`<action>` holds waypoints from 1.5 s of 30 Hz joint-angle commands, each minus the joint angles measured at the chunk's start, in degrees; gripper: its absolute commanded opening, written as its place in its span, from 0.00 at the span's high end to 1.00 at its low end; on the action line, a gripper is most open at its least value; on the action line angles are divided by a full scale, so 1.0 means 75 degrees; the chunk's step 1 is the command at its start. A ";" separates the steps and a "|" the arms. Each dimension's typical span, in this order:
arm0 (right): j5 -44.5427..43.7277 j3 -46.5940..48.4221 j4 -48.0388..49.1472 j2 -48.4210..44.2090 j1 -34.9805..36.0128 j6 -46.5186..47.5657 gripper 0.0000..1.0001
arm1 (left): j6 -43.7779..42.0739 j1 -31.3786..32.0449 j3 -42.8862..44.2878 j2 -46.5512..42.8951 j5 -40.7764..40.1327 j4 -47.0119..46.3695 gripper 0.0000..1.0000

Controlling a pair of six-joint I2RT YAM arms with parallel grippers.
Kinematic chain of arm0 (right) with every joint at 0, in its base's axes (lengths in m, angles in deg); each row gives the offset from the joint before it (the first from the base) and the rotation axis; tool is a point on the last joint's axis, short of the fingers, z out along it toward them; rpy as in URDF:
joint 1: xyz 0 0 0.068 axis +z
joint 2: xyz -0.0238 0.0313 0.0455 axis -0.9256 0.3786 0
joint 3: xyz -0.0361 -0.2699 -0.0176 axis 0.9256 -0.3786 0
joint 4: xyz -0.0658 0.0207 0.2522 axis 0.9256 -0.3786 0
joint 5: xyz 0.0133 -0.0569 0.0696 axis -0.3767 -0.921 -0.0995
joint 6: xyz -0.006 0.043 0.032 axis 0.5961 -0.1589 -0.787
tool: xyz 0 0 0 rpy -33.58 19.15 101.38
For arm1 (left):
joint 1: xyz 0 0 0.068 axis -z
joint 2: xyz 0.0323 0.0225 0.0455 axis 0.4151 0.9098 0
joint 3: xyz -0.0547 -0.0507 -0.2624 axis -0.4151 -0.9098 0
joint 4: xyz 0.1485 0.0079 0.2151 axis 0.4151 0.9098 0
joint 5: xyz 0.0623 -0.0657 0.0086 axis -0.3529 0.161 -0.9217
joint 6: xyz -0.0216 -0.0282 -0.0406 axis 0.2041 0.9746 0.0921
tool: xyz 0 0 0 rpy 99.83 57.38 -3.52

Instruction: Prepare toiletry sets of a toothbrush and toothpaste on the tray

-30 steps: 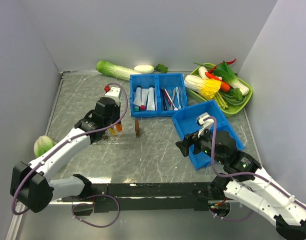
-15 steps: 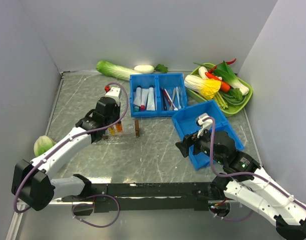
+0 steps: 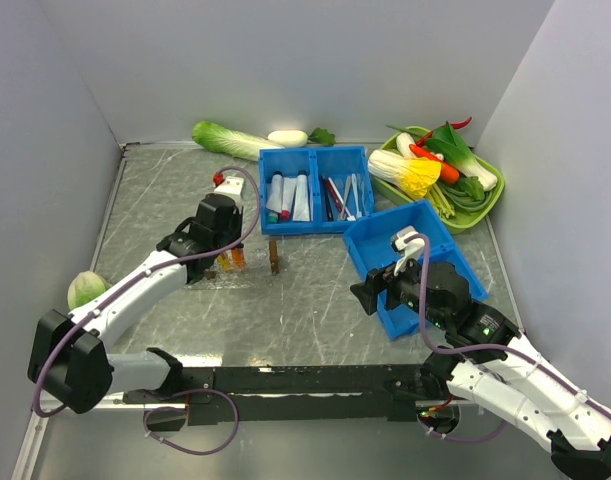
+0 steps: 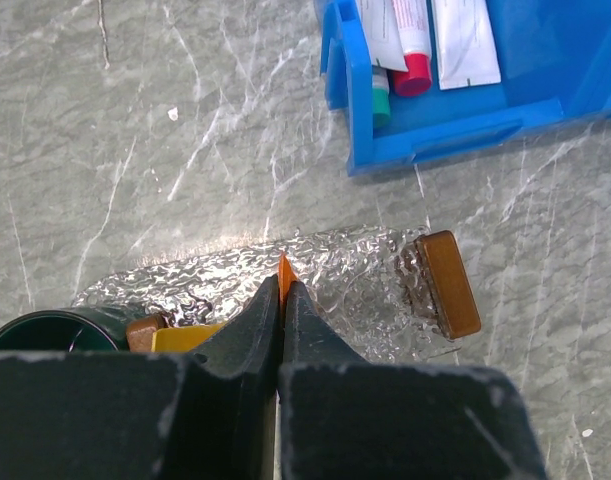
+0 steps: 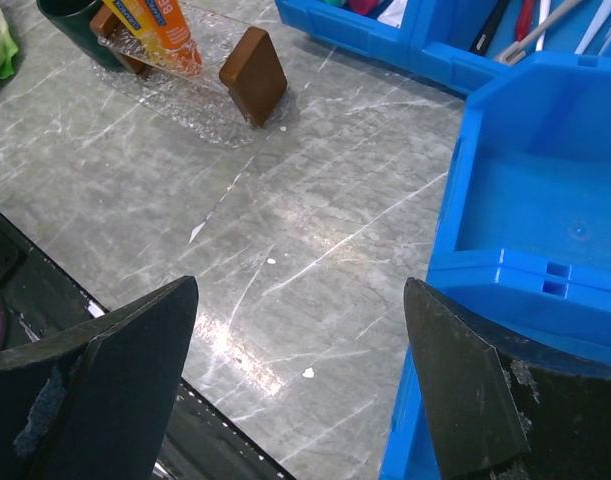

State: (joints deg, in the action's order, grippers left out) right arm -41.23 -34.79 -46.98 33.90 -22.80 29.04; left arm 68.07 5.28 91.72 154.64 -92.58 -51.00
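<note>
My left gripper (image 3: 231,252) is shut on the orange toothpaste tube (image 4: 282,268), whose tip sticks out between the closed fingers over the clear tray (image 4: 355,270). The yellow toothpaste tube (image 4: 183,338) lies just left of it on the tray. Both tubes also show in the right wrist view, orange (image 5: 171,28) and yellow (image 5: 133,14), on the tray (image 5: 200,98). A dark red toothbrush (image 3: 331,196) lies with other brushes in the far blue bin. My right gripper (image 5: 303,372) is open and empty above bare table, beside the near blue bin (image 5: 525,210).
A brown block (image 4: 447,283) sits at the tray's right end, another (image 4: 143,330) by a dark green cup (image 4: 40,330). The far blue bin (image 3: 315,160) holds several tubes and brushes. A green vegetable dish (image 3: 485,215) is at the back right, a cabbage (image 3: 85,290) at the left.
My left arm has shifted slightly toward the far side with the orange tube still held. The right arm has not moved.
</note>
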 commanded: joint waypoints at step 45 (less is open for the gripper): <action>-0.0165 -0.0106 0.0245 -0.0074 -0.0028 -0.0039 0.09 | -0.0103 -0.0048 0.0039 -0.0147 -0.0086 -0.0403 0.55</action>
State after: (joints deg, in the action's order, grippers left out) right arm -41.43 -34.85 -46.96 33.66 -22.80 29.04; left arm 67.66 5.08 91.72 156.41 -92.69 -51.00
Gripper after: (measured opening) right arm 0.914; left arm 0.433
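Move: Just below the left hand, which already grips the orange toothpaste tube by its top end, lies the clear tray: its middle is about 13 cm down and some 1 cm back. The yellow tube stands about 3 cm left of the orange one and 1 cm back, and the green mug about 11 cm to the left and 1 cm back. The blue toiletry box is centred some 16 cm farther out and 16 cm to the right. From the right hand, the tray is roughly 15 cm ahead and 28 cm left. Lowering the orange tube, the left hand sinks about 1 cm nearly straight down over the tray, beside the yellow tube, and then holds its place with hardly any tilt. From there the closed fingers spread to a bit under half their full opening, letting go of the tube's flat end, and stay on either side of it. ##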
